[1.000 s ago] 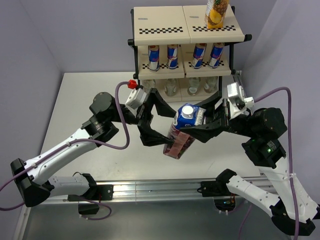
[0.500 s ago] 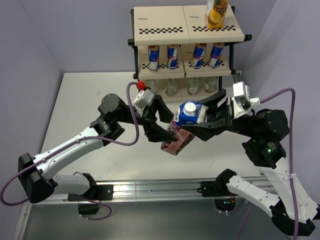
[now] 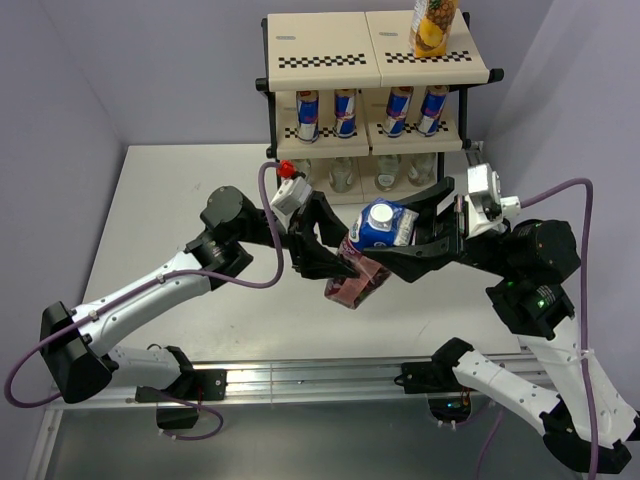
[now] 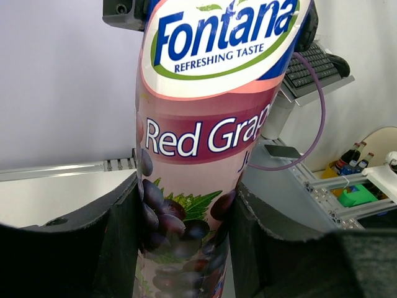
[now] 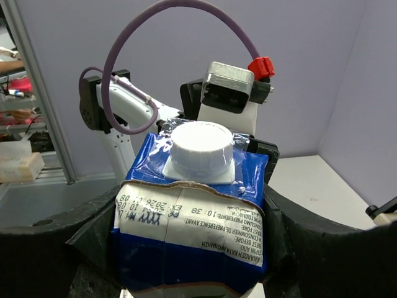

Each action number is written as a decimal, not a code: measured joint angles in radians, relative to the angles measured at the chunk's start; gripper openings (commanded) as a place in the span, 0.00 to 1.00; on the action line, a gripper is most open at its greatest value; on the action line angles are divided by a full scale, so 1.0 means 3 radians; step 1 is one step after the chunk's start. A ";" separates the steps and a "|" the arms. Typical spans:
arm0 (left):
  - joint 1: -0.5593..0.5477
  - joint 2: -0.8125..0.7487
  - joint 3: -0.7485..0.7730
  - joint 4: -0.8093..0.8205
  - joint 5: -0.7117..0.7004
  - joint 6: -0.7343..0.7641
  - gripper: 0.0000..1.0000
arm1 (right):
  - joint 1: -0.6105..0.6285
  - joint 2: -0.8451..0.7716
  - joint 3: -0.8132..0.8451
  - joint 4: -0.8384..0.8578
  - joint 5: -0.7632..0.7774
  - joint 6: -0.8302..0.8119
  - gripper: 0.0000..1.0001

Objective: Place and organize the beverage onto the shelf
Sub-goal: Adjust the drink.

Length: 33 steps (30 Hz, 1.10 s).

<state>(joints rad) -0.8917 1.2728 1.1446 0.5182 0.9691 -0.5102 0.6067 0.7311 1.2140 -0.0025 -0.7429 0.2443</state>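
Note:
The purple juice carton (image 3: pixel 368 256) with a blue top and white cap hangs tilted above the table, between both arms. My left gripper (image 3: pixel 338 266) is shut on its lower half; in the left wrist view both black fingers press the sides of the carton (image 4: pixel 198 155). My right gripper (image 3: pixel 398 240) is shut on its top end, its fingers hugging the blue shoulder of the carton (image 5: pixel 192 230) under the cap. The shelf (image 3: pixel 330 45) stands behind. It carries a yellow carton (image 3: pixel 433 25) on top, several blue-and-silver cans (image 3: pixel 308 115) on the middle tier and clear bottles (image 3: pixel 345 175) on the bottom one.
The white table (image 3: pixel 160 200) ends at a metal rail (image 3: pixel 300 375) near the arm bases. Purple walls close in at left, right and back. Cables loop off both wrists, the right cable (image 3: pixel 560 185) arching high.
The left gripper has closed from wide open onto the carton's lower half. The left arm has shifted right, and the carton has moved slightly toward the shelf.

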 measured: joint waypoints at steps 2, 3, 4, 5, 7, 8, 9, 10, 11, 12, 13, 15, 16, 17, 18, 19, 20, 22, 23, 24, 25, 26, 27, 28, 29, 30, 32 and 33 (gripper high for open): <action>0.0000 0.0000 -0.0005 0.0019 -0.0022 -0.0009 0.00 | 0.0000 0.0000 -0.0001 0.0000 0.0008 -0.0001 0.77; 0.0000 -0.0001 -0.0022 0.0052 -0.0050 -0.0018 0.00 | 0.0000 0.0000 -0.0003 0.0006 0.0031 -0.0010 0.79; -0.0003 -0.0004 -0.0047 0.0078 -0.0093 -0.0029 0.00 | -0.0003 0.0001 -0.0005 0.0067 0.0117 -0.0033 0.85; -0.0004 -0.0004 -0.0078 0.0095 -0.0130 -0.0038 0.00 | -0.0001 0.0000 -0.0005 0.0141 0.0192 -0.0052 0.92; -0.0006 -0.0004 -0.0191 0.0116 -0.0205 -0.0062 0.00 | -0.0003 -0.0003 -0.0001 0.0340 0.0361 -0.0097 1.00; -0.0006 -0.0003 -0.0257 0.0116 -0.0240 -0.0088 0.00 | -0.0003 -0.0003 0.0005 0.0406 0.0422 -0.0111 1.00; -0.0006 0.0004 -0.0323 0.0107 -0.0281 -0.0108 0.00 | -0.0003 -0.0004 0.0017 0.0445 0.0468 -0.0128 1.00; -0.0006 0.0009 -0.0369 0.0099 -0.0314 -0.0118 0.00 | -0.0003 -0.0022 0.0033 0.0470 0.0509 -0.0146 1.00; -0.0009 0.0014 -0.0421 0.0099 -0.0360 -0.0126 0.00 | -0.0003 -0.0039 0.0057 0.0505 0.0547 -0.0164 1.00; -0.0009 0.0014 -0.0470 0.0100 -0.0412 -0.0136 0.00 | -0.0003 -0.0053 0.0074 0.0532 0.0580 -0.0179 1.00; -0.0009 0.0014 -0.0505 0.0111 -0.0465 -0.0150 0.00 | -0.0003 -0.0066 0.0085 0.0559 0.0609 -0.0192 1.00; -0.0013 0.0013 -0.0571 0.0165 -0.0596 -0.0175 0.00 | -0.0003 -0.0085 0.0099 0.0572 0.0687 -0.0226 1.00; -0.0015 0.0011 -0.0601 0.0202 -0.0665 -0.0177 0.00 | -0.0003 -0.0088 0.0106 0.0570 0.0731 -0.0245 1.00; -0.0018 0.0006 -0.0640 0.0249 -0.0757 -0.0177 0.00 | -0.0003 -0.0089 0.0107 0.0559 0.0777 -0.0264 1.00; -0.0019 0.0000 -0.0680 0.0287 -0.0856 -0.0177 0.00 | -0.0003 -0.0089 0.0109 0.0539 0.0832 -0.0277 1.00; -0.0019 -0.0006 -0.0712 0.0323 -0.0941 -0.0177 0.00 | -0.0003 -0.0089 0.0113 0.0501 0.0896 -0.0294 1.00; -0.0020 -0.0014 -0.0754 0.0361 -0.1054 -0.0173 0.00 | -0.0003 -0.0089 0.0121 0.0458 0.0958 -0.0308 1.00; -0.0022 -0.0024 -0.0781 0.0338 -0.1264 -0.0149 0.00 | -0.0001 -0.0095 0.0146 0.0346 0.1167 -0.0351 1.00; -0.0022 -0.0025 -0.0781 0.0305 -0.1377 -0.0099 0.00 | -0.0003 -0.0102 0.0160 0.0284 0.1296 -0.0366 1.00; -0.0022 -0.0025 -0.0777 0.0270 -0.1521 -0.0034 0.00 | -0.0003 -0.0117 0.0170 0.0216 0.1452 -0.0383 1.00; -0.0022 -0.0025 -0.0759 0.0217 -0.1611 0.0020 0.00 | -0.0003 -0.0135 0.0174 0.0141 0.1615 -0.0397 1.00; -0.0022 -0.0025 -0.0697 0.0084 -0.1754 0.0122 0.00 | -0.0003 -0.0159 0.0177 0.0061 0.1831 -0.0415 1.00; -0.0022 -0.0025 -0.0641 -0.0032 -0.1860 0.0202 0.00 | -0.0003 -0.0186 0.0177 -0.0018 0.2014 -0.0429 1.00; -0.0022 -0.0022 -0.0530 -0.0215 -0.2009 0.0333 0.00 | -0.0003 -0.0219 0.0174 -0.0100 0.2223 -0.0437 1.00; -0.0022 -0.0014 -0.0437 -0.0340 -0.2104 0.0426 0.00 | -0.0003 -0.0249 0.0165 -0.0167 0.2412 -0.0443 1.00; -0.0022 0.0004 -0.0305 -0.0498 -0.2224 0.0530 0.00 | -0.0003 -0.0284 0.0146 -0.0220 0.2603 -0.0446 1.00; -0.0020 0.0062 0.0020 -0.0768 -0.2496 0.0745 0.00 | -0.0003 -0.0387 0.0066 -0.0340 0.3019 -0.0446 1.00; -0.0020 0.0100 0.0178 -0.0846 -0.2626 0.0833 0.00 | -0.0003 -0.0421 0.0034 -0.0381 0.3157 -0.0445 1.00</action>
<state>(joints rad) -0.8978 1.3029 1.1980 0.2646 0.1814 -0.2604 0.6060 0.6048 1.2243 -0.1169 0.2043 0.1108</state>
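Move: Both hands hold the grape juice: its middle is about 5 cm above the left hand, 1 ahead and 2 right; from the right hand, 7 below, 3 left and 2 back. From the left hand, the top shelf's left half is some 42 cm ahead, 4 left and 7 below. The pineapple juice stands about 45 ahead, 17 right and 3 above. Right fingers let go, withdrawing rightwards; left carries the juice about 15 cm forward towards the shelf, turning counter-clockwise. ##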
